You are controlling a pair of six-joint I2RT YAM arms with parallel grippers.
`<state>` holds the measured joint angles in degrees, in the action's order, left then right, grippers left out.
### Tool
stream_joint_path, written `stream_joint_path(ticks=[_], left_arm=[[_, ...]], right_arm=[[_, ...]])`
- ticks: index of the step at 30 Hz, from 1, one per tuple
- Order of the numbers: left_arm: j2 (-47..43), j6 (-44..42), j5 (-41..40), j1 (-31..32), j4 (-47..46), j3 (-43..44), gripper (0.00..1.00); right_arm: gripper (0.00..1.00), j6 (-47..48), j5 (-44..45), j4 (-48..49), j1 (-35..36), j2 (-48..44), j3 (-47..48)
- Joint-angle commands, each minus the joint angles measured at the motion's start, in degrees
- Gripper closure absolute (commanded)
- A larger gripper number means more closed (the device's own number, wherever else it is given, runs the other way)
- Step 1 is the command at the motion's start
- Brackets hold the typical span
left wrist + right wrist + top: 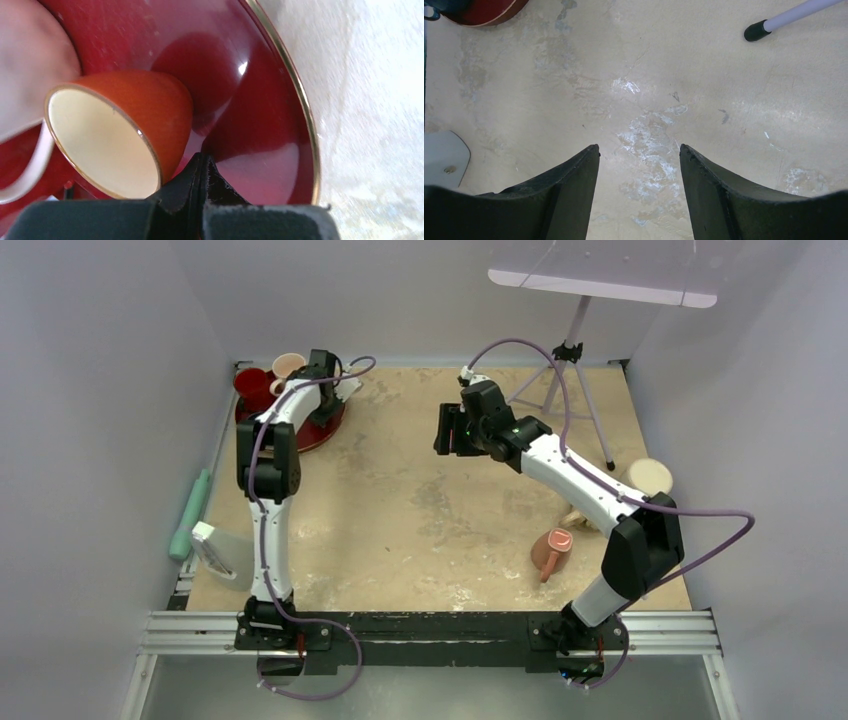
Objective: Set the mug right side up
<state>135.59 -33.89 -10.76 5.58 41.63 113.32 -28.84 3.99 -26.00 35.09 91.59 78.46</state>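
An orange mug (125,125) with a cream inside and a gold rim rests on the dark red plate (280,125), leaning, its mouth turned toward the left wrist camera. My left gripper (202,159) is shut on nothing, its tips just right of the mug's rim. From above, the left gripper (325,380) hangs over the red plate (318,432) at the back left. A pinkish-brown mug (551,550) with a handle lies on the table by the right arm. My right gripper (447,430) (639,147) is open above bare table, holding nothing.
A red mug (253,388) and a pink cup (288,365) share the plate. A beige cup (650,476) stands at the right edge. A tripod (570,370) stands at the back right. A green tool (190,512) and a grey-white piece (215,550) lie at the left edge.
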Motion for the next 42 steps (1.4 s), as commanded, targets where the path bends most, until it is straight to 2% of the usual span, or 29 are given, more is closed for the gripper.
stream_joint_path(ticks=[1, 9, 14, 17, 20, 22, 25, 30, 35, 38, 42], left_arm=[[4.4, -3.5, -2.2, -0.3, -5.9, 6.7, 1.00], [8.7, -7.4, -3.1, -0.4, -8.8, 14.1, 1.00], [4.3, -6.7, -0.7, -0.1, -6.4, 12.1, 1.00], [-3.0, -5.1, 3.4, -0.1, -6.2, 4.0, 0.87], [-10.7, -3.1, 8.5, -0.1, -4.3, -2.1, 0.63], [-15.7, -1.5, 11.6, 0.0, -2.3, -4.9, 0.51], [-22.0, 1.5, 16.7, 0.2, 2.5, -7.7, 0.43], [-31.6, 5.1, 22.5, 0.2, 8.7, -13.9, 0.40], [-38.1, 5.8, 23.8, 0.1, 11.8, -19.4, 0.39], [-39.9, 5.8, 23.6, 0.1, 12.9, -21.0, 0.39], [-40.4, 6.4, 23.3, 0.0, 13.4, -21.6, 0.39]], right_arm=[[0.36, 0.8, 2.5, -3.1, -0.1, -1.7, 4.1], [0.35, -1.6, 8.1, -7.8, -0.2, -5.3, 2.0], [0.34, -7.5, 16.3, -15.9, -3.7, -8.2, -4.4], [0.34, -9.7, 15.4, -15.6, -12.2, -12.2, -9.8], [0.30, -9.3, 14.6, -12.6, -21.6, -15.2, -13.6], [0.19, -10.0, 17.0, -12.2, -25.8, -15.1, -14.3], [0.02, -13.6, 22.2, -15.2, -30.3, -12.8, -13.5], [0.01, -22.5, 30.2, -19.9, -36.3, -8.8, -12.8], [0.01, -25.7, 27.7, -18.6, -42.4, -8.6, -15.7], [0.01, -25.8, 29.3, -18.5, -42.9, -9.2, -16.5], [0.02, -22.7, 23.2, -14.4, -43.4, -8.4, -19.7]])
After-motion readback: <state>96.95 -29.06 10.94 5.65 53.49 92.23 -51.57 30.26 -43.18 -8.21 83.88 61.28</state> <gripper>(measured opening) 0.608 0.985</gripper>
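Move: My left fingers are shut low in the tray beside the orange mug, whose middle is about 4 cm left of them and 2 cm ahead. The pink mug stands about 9 cm left and 6 cm ahead, the red mug some 17 cm left and 1 cm ahead. From my right hand the cream mug lies about 34 cm right, 10 cm back and 15 cm below; beyond it the white mug is 46 cm right, 5 cm back. My left hand, fingers still shut at the orange mug's handle side, slides it about 6 cm forward along the tray, then opens, lets go and draws back and up, slightly right, over the bare table. Meanwhile my right hand sweeps about 37 cm right and down, a little back, turning some 75 degrees clockwise and opening fully until its fingers hover astride the cream mug. ##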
